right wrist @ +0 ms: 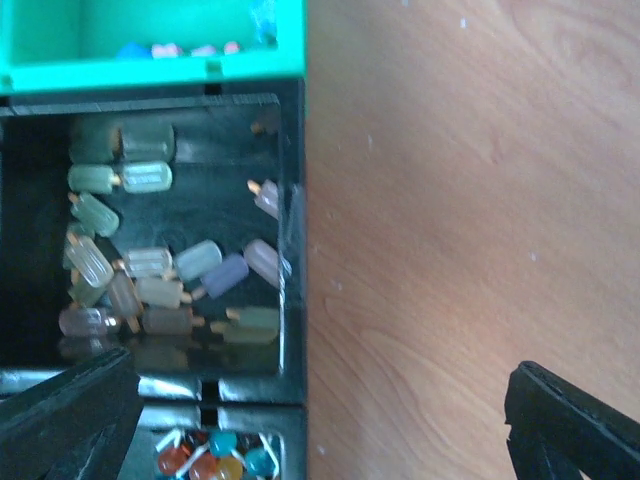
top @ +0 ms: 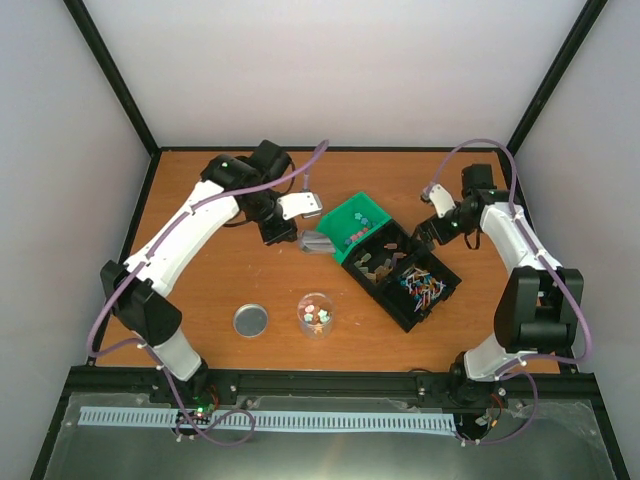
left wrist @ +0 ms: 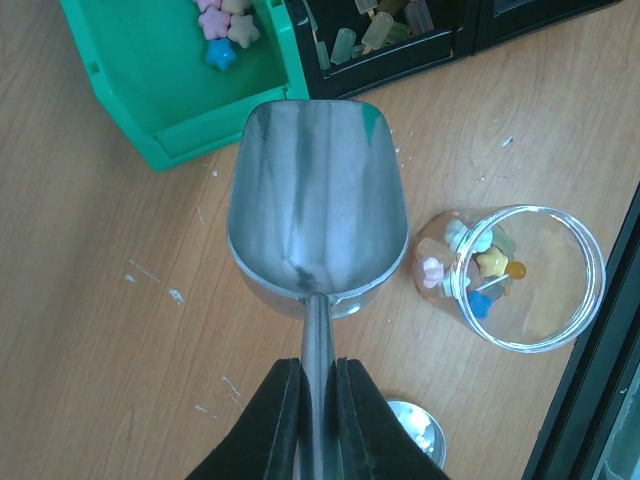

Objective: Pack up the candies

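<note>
Small star-shaped candies [left wrist: 225, 30] in pink, yellow and blue lie in a green bin [left wrist: 150, 90], which sits mid-table in the top view [top: 358, 222]. More candies [left wrist: 478, 270] sit in a clear round jar [left wrist: 560, 300] nearer the arms [top: 316, 313]. My left gripper [left wrist: 318, 365] is shut on the handle of a metal scoop [left wrist: 318, 220]. The scoop's bowl is empty and hovers just before the green bin's open front [top: 316, 242]. My right gripper [right wrist: 320, 430] is open over bare wood beside the black bins, holding nothing; in the top view it [top: 432, 222] is right of the bins.
A black bin [right wrist: 290, 230] holds pastel popsicle-shaped pieces, and another black bin [top: 425, 287] holds lollipops [right wrist: 205, 462]. The jar's metal lid [top: 251, 320] lies left of the jar. Black frame posts and white walls bound the table.
</note>
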### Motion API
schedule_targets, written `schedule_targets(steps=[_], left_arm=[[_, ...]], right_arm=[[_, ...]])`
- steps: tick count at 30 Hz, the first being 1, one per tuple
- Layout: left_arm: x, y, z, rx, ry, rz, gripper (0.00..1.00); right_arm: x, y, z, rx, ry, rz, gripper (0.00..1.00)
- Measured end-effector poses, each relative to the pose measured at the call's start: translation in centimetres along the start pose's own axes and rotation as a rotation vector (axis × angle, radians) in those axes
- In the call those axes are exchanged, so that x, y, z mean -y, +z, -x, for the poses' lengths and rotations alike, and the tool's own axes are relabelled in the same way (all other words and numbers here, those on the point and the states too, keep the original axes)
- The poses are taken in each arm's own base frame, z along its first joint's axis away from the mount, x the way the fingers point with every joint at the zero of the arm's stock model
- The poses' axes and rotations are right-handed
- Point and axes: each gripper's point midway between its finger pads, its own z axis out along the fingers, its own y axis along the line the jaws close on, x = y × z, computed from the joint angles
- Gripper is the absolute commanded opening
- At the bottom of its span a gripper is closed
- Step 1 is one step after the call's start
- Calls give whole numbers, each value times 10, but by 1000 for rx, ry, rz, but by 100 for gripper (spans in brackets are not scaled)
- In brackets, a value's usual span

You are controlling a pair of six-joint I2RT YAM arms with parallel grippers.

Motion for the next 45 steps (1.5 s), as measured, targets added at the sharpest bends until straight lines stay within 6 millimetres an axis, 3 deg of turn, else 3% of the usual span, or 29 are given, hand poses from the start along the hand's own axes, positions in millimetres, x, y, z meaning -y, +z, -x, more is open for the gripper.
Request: schedule_targets(steps=[6, 10, 16, 22, 25, 35, 45], left_arm=[[-1, 9, 3, -29, -34, -6, 1], [-2, 13, 3, -37, -63, -12, 1], [-5, 17, 4, -42, -93, -11, 1], [-14, 17, 4, -58, -154, 32, 1], [-19, 18, 2, -66, -181, 62, 1], [-25, 22, -8, -83, -208, 115, 1], [-7, 21, -4, -76, -181, 64, 1]], right_arm=[[11, 1, -43, -118, -23, -3, 90], [4, 14, -74, -211, -34, 40, 79], [-1, 32, -86, -249, 14, 84, 66], [-6, 47, -81, -236, 72, 68, 42], [-9, 53, -78, -231, 113, 51, 34], [-26, 73, -35, -126, 157, 14, 29], [-41, 115, 2, -95, 290, 84, 29]])
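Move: The black tray's middle lies some 8 cm back, 5 cm left and 12 cm below the open right hand; the green box is about 3 cm ahead and 18 cm left of that hand, equally low. From the left hand, already holding the empty scoop, the tray's popsicle compartment is roughly 22 cm right and 2 cm ahead, 21 cm down; the green box is about 15 cm right and 9 cm ahead, the jar 6 cm right and 11 cm back. The black tray's right-hand wall, just on the lollipop side of the seam, is pinched by the right hand, which first drops about 8 cm while drawing back and right, its fingers closing astride the wall, then drags the tray left and forward roughly 10 cm towards the scoop. The left hand keeps its grip on the scoop, easing forward and back a couple of centimetres, sinking about 2 cm and turning some 10 degrees counter-clockwise. ##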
